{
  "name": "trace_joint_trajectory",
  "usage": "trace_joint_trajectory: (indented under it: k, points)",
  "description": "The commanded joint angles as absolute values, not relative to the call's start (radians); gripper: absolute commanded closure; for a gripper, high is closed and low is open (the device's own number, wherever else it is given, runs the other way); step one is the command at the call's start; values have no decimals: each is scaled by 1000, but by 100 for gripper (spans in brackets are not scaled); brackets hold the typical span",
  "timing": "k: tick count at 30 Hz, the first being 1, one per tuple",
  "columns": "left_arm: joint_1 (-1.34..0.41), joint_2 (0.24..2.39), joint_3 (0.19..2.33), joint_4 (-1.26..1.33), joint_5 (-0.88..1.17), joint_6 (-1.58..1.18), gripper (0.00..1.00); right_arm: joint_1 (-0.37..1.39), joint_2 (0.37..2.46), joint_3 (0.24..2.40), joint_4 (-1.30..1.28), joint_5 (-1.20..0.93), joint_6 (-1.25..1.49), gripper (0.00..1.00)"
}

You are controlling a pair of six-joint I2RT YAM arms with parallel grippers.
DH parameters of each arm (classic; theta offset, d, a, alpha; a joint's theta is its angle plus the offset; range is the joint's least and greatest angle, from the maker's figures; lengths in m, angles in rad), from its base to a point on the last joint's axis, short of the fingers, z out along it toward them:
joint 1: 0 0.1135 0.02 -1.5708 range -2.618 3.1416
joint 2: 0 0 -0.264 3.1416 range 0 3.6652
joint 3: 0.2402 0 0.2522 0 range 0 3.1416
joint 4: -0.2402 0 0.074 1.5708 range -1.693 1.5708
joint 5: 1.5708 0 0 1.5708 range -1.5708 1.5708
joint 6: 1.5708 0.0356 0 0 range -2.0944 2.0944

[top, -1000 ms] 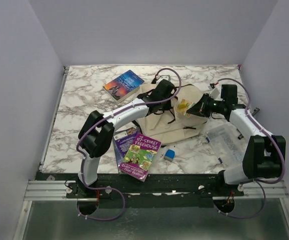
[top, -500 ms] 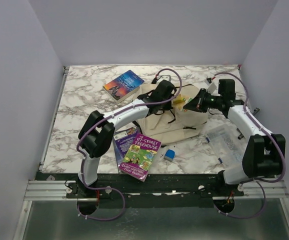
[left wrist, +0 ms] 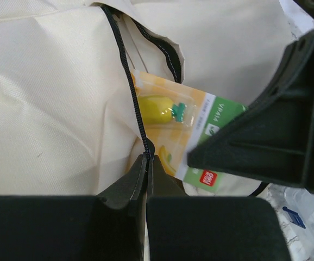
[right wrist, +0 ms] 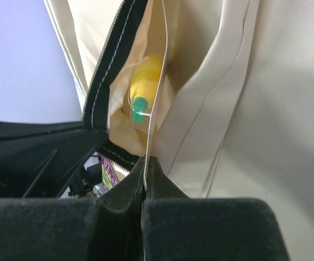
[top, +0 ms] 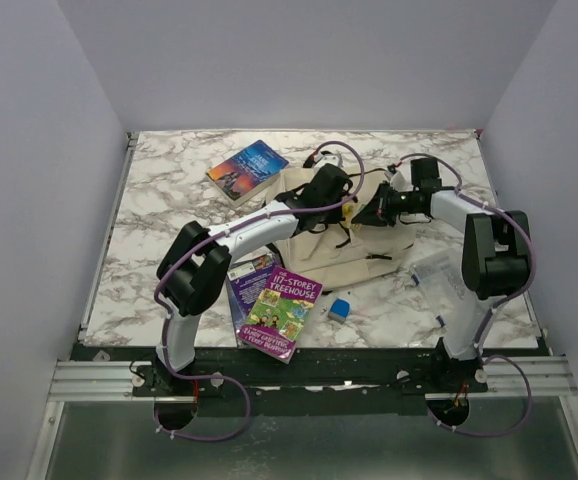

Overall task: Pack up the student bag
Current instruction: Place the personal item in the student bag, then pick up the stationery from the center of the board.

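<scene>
The cream student bag [top: 334,258] lies mid-table with its black zipper trim [left wrist: 125,76] pulled open. My left gripper [left wrist: 148,159] is shut on that zipper edge, holding up the mouth of the bag. A clear packet [left wrist: 165,111] with a yellow item and a green-labelled card sits partly inside the opening. My right gripper [right wrist: 146,161] is shut on the packet's [right wrist: 143,89] near edge, beside the cream bag wall [right wrist: 265,109]. In the top view the two grippers, left [top: 341,206] and right [top: 362,213], meet at the bag's far end.
A blue book [top: 247,170] lies at the back left. A purple Treehouse book [top: 281,312] rests on another purple book [top: 246,283] near the front. A small blue block [top: 340,309] and a clear plastic box [top: 447,282] lie at the front right.
My right arm has moved slightly left and down, lowering the packet at the bag's open mouth. The left gripper has kept its hold on the zipper edge.
</scene>
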State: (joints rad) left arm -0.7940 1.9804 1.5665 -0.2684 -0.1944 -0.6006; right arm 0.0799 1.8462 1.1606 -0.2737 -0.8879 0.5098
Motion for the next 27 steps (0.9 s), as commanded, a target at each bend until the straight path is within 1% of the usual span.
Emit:
trace_joint_trajectory:
  k: [1,6,10,14,15,19,22,25,27]
  points:
    - [-794,1934,1575,-229,-218,-583,100,92,1946,1265,-309,-976,471,99]
    - [-795,1937,1577,-221,-212,-576,100,106,2066,1387,-362,-993,439,99]
    - [-795,1939,1581,-220,-206,-570,100,185,2159,1521,-433,-1002,405,99]
    - [-796,1937,1586,-219,-206,-565,100,244,2224,1607,-436,-991,436,99]
    - [-796,1937,1585,-219,-204,-565,100,242,2226,1606,-422,-984,447,96]
    - [-796,1937,1577,-219,-196,-571,100,201,2178,1551,-372,-930,472,58]
    - [-795,1948,1576,-220,-188,-577,100,177,2119,1514,-375,-889,468,45]
    - [-796,1957,1580,-220,-171,-578,100,155,2049,1466,-386,-824,455,38]
    - [-795,1962,1581,-220,-156,-576,100,142,1985,1430,-380,-796,455,36]
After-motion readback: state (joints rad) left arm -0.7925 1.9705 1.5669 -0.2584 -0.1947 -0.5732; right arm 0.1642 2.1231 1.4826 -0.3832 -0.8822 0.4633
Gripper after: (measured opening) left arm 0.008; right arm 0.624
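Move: The student bag's open mouth, where the personal item is to go, lies about 5 cm to the left of the right hand, 4 cm ahead and 4 cm lower; the right fingers already hold the item by its edge. The left fingers on the bag's zipper edge are some 6 cm left of the right hand, 1 cm ahead and 2 cm higher. The blue box sits roughly 19 cm back and 4 cm left, 10 cm lower. From the left hand, the mouth is about 3 cm ahead, 1 cm right and 7 cm below. The personal item, still pinched in the right fingers, is carried forward and left into the bag's mouth, past the zipper edge, the hand sinking slightly and ending its push with a leftward stretch to about 8 cm. There the fingers open well over halfway, let go of the item, and the hand draws back some 4 cm to the right; the left hand keeps its pinch on the zipper edge, holding the mouth open. ##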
